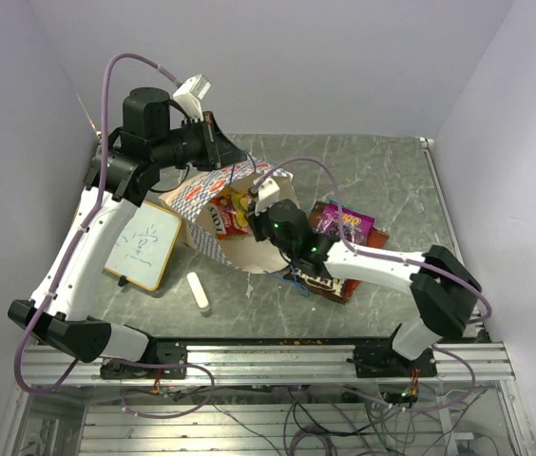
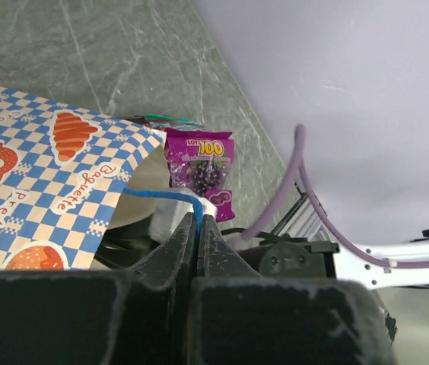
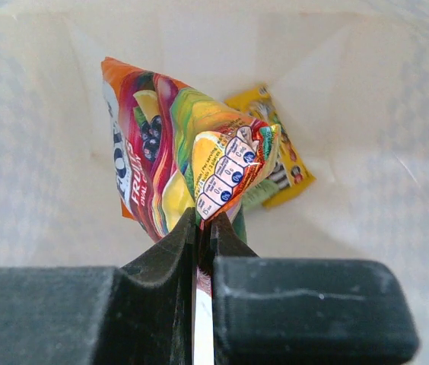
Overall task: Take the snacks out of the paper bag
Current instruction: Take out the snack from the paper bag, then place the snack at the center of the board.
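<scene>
The paper bag lies on its side with its mouth towards the right, lifted by one blue cord handle. My left gripper is shut on that cord, held high above the bag. My right gripper reaches into the bag's mouth and is shut on the edge of an orange fruit snack packet. A yellow packet lies deeper inside, against the bag's bottom. Outside the bag, a purple packet and a brown packet lie on the table.
A wood-framed whiteboard lies left of the bag, with a small white cylinder in front of it. In the left wrist view the purple packet lies beside a green packet's edge. Walls close in at the left, back and right.
</scene>
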Robot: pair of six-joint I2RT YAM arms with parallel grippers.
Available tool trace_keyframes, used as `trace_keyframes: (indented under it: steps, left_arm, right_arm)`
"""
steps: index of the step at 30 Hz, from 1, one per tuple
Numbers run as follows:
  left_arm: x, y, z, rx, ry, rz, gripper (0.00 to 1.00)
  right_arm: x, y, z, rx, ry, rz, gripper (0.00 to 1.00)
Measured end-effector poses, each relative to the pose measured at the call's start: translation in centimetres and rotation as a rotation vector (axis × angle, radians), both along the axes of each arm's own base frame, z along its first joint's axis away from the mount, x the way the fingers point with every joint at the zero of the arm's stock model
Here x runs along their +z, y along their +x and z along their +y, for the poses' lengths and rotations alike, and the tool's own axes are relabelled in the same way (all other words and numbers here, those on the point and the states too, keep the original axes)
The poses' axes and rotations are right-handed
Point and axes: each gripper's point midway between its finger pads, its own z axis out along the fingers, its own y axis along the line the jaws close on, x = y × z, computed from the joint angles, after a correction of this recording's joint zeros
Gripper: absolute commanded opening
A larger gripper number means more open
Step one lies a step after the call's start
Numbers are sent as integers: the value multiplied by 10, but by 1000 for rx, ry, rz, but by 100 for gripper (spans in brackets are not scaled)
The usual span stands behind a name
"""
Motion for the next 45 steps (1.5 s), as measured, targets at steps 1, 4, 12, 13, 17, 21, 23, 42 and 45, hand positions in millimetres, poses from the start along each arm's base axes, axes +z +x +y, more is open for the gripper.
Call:
trace_keyframes:
  steps: [1,4,12,13,17,21,23,42,45]
  left_arm:
    - [1,2,0,7,-6,-2,7]
    - [0,7,-1,30,-20,1,7]
    - [-2,14,-2,74,-54,42,7]
    - [-2,14,-2,76,-58,45,7]
    - [-6,19,-4,87,-64,68,7]
    - [-10,24,-4,114,-67,91,7]
    - [-10,26,-3,129,-70,93,7]
    - [-14,28,15,244,-57,86,7]
    - [-13,28,16,247,-58,84,7]
  right_arm:
    - [1,-3,-7,-7,-11,-1,0]
    - [5,-15,-29,-19,-45,-2,0]
    - [79,-52,-87,-23,5,-84,0]
    - [89,-58,-94,-23,19,-95,0]
    - [124,-76,-123,-52,58,-96,0]
    - [159,-84,-151,-144,101,-63,0]
    - [174,-87,-167,-201,131,-51,0]
    - [143,-32,-262,-684,120,139,0]
    - [131,-16,-270,-701,176,208,0]
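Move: The fruit pouch is already pinched in my right fingers, in the mouth of the paper bag. The purple pouch on the snack pile lies about 21 cm to that hand's right, roughly level and 15 cm below; the brown chip bag beneath it is 21 cm right and 4 cm back. The paper bag's middle is some 5 cm left and 2 cm ahead, a yellow packet inside it 7 cm ahead. From my left hand the purple pouch is about 23 cm right, roughly level, far below. Keeping my pinch on the fruit pouch, I sweep my right hand out of the paper bag, right, up about 18 cm and some 9 cm back, then bring it forward and down 5 cm over the snack pile's right side, ending about 27 cm right, turned 40 degrees clockwise. My left hand keeps hold of the blue handle, easing about 3 cm forward and turning slightly counter-clockwise. ##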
